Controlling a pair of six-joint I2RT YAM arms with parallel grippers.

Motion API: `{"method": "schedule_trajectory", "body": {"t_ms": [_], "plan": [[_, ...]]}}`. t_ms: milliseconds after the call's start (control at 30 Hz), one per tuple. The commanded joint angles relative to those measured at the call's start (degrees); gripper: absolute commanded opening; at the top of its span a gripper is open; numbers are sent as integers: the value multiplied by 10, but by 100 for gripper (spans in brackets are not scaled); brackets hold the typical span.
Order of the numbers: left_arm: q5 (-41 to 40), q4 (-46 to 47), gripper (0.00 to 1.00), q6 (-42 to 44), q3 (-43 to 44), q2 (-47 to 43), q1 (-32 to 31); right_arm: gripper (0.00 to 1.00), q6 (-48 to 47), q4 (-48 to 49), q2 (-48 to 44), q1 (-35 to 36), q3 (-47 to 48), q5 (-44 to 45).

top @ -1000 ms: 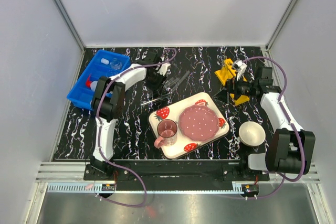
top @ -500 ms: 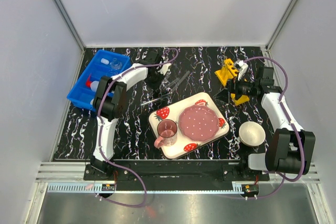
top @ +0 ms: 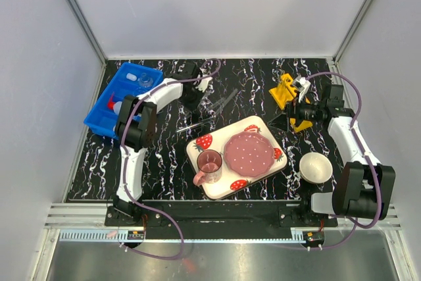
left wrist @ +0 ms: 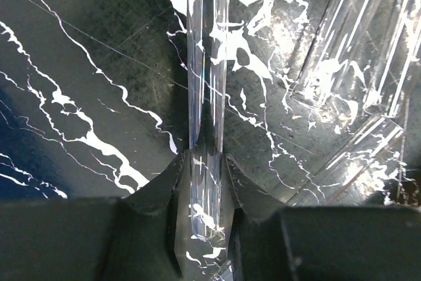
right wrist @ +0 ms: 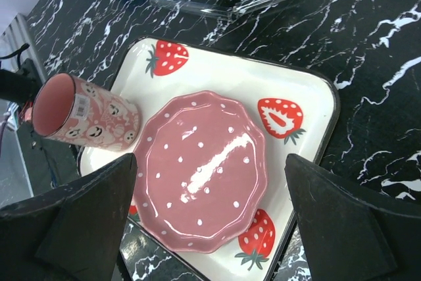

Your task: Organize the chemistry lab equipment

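Note:
A thin clear glass tube (left wrist: 207,64) lies on the black marbled table, and my left gripper (left wrist: 205,162) is shut on its near end. From above, that gripper (top: 194,97) is at the back of the table, right of the blue bin (top: 99,118). More glass tubes (left wrist: 355,51) lie just to the right, also visible from above (top: 220,103). The bin holds a white squeeze bottle (top: 113,104), a glass beaker (top: 145,82) and a small white dome (top: 131,77). My right gripper (right wrist: 210,162) hangs open behind and right of the pink plate (right wrist: 197,169). The yellow rack (top: 286,90) stands behind my right gripper (top: 279,121).
A strawberry-print tray (top: 263,129) with the pink plate (top: 250,151) and a pink cup (top: 209,162) sits mid-table. A white bowl (top: 316,167) stands at the right front. One more tube (top: 194,123) lies left of the tray. Walls close in the table's back and sides.
My left gripper has closed on the tube's end and shifted slightly. The right arm has barely moved.

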Motion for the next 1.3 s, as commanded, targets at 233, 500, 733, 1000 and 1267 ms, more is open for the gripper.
{"method": "schedule_trajectory", "body": {"t_ms": [233, 500, 733, 1000, 1267], "plan": [[189, 9, 14, -61, -24, -150, 52, 100, -287, -252, 18, 18, 113, -61], [465, 17, 14, -162, -95, -207, 52, 100, -577, -508, 75, 126, 326, 76], [599, 54, 14, -221, -156, -248, -5, 100, -736, -519, 53, 259, 387, 172], [644, 143, 15, -325, -182, -259, -70, 100, -751, -528, 75, 396, 422, 291], [652, 174, 15, -358, -198, -274, -92, 96, -739, -453, 63, 477, 346, 441]]}}
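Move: My left hand already pinches a glass tube near one end. The meeting place over the pink plate lies about 20 cm back and 20 cm to the right of that hand, with the plate at about its height. The pink mug is some 24 cm back and 6 cm right, and the loose tubes 10 cm right and 2 cm ahead. From my right hand the held tube is roughly 15 cm ahead, 26 cm left and 15 cm lower; the yellow rack is about 11 cm ahead, 8 cm right and 13 cm lower. Keeping my pinch on the tube, I lift my left hand nearly straight up, then sweep it back and right over the tray, some 20 cm back in all, swinging its fingers from downward to point right. My right hand, still wide open, comes about 12 cm left and 8 cm back to meet it, rising and then dipping as it turns counter-clockwise to point down and left, until the tube's free part is between its fingers. ##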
